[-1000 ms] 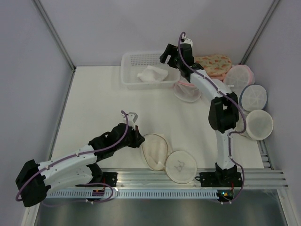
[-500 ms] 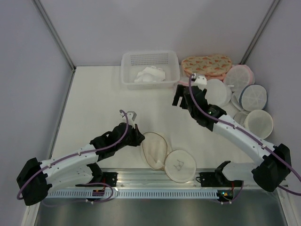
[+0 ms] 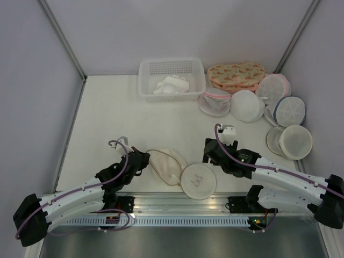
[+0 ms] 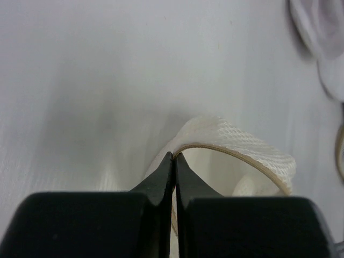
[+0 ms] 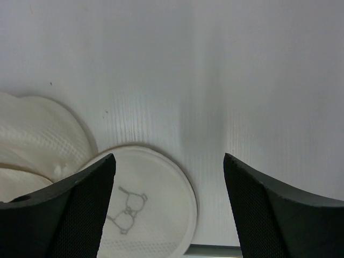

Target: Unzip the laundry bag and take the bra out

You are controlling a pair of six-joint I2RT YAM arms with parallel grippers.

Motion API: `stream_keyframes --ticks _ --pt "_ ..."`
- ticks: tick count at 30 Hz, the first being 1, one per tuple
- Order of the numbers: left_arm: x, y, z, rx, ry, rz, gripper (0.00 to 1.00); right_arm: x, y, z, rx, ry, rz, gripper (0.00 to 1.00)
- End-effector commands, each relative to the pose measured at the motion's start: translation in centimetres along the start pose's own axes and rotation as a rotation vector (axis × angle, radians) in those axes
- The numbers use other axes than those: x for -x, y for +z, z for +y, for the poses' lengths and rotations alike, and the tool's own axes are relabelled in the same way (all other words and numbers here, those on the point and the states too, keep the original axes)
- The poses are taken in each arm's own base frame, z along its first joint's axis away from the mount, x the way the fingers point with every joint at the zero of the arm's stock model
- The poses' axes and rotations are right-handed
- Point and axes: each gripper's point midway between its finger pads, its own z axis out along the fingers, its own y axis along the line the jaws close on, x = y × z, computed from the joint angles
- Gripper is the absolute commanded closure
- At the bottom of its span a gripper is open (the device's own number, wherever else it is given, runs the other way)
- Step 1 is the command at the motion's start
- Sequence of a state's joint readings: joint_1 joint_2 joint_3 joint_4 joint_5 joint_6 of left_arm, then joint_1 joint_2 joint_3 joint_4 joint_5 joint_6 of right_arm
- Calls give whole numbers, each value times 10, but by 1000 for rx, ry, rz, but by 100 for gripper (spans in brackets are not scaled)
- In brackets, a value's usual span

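Observation:
The laundry bag point(image 3: 167, 165) lies unzipped near the table's front edge, its cream mesh shell gaping and its round flap point(image 3: 198, 181), printed with a small bra outline, folded out to the right. My left gripper point(image 3: 144, 159) is shut on the bag's tan-brown rim; in the left wrist view the jaws point(image 4: 174, 157) pinch that rim with the mesh point(image 4: 242, 148) curling away behind. My right gripper point(image 3: 208, 156) hangs open just above the flap point(image 5: 153, 207), empty, with the shell point(image 5: 37, 140) to its left. The bra point(image 3: 172, 86) lies crumpled in the white basket point(image 3: 171, 66) at the back.
Several other pouches crowd the back right: a floral orange one point(image 3: 236, 75), white domes with pink trim point(image 3: 215, 102) and blue trim point(image 3: 290, 110), and a cream round one point(image 3: 295, 141). A metal rail point(image 3: 177, 203) runs along the front edge right by the bag.
My right arm swung from above the basket down to the front beside the bag, leaving the bra in the basket. My left gripper drew the bag's rim a little toward the left.

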State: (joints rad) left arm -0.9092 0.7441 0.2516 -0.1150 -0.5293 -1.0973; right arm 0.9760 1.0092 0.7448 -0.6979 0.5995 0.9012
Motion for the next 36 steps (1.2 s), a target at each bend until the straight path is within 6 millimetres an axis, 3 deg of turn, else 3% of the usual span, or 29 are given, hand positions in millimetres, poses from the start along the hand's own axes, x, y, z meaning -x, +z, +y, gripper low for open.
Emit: stream_keyframes --ticks 1,5,7,14,19,29,36 --pt "41 0 3 16 -275 -223 98 -23 -1 -3 -15 27 48 14" --pt "49 0 7 20 -355 -273 98 -51 2 2 16 51 108 15" --pt "45 0 5 18 -359 -253 98 -64 3 13 62 74 145 16" --pt "25 2 11 30 -365 -167 98 -107 8 18 48 62 213 24" --pt "24 0 8 12 -350 -151 98 -114 8 21 33 40 220 44" --pt "15 -2 11 17 -315 -109 98 -122 12 -16 -92 42 204 46" --pt "6 -2 13 20 -299 -69 98 -138 24 -22 -99 64 210 63"
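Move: The flat laundry bag half with the bra logo has its middle about 10 cm back and 8 cm to the left of the open right hand, some 12 cm below, so its right edge is almost directly back from the hand. The raised mesh half lies about 21 cm left and 4 cm back; the table's front edge is 15 cm back. From the left hand, which already pinches the mesh half's rim, the logo half is some 22 cm right and 11 cm back. The right hand sinks about 11 cm while drawing back nearly 8 cm towards the right edge of the logo half, tipping some 15 degrees further down, bowing a little to the left and back again, and narrowing its fingers to roughly half their gap so that they come close astride that edge; contact can't be made out. Meanwhile the left hand keeps its pinch on the mesh half's rim, first pulling a couple of centimetres left, forward and slightly up with a counter-clockwise turn and its left side rolling down, then easing back a little. ##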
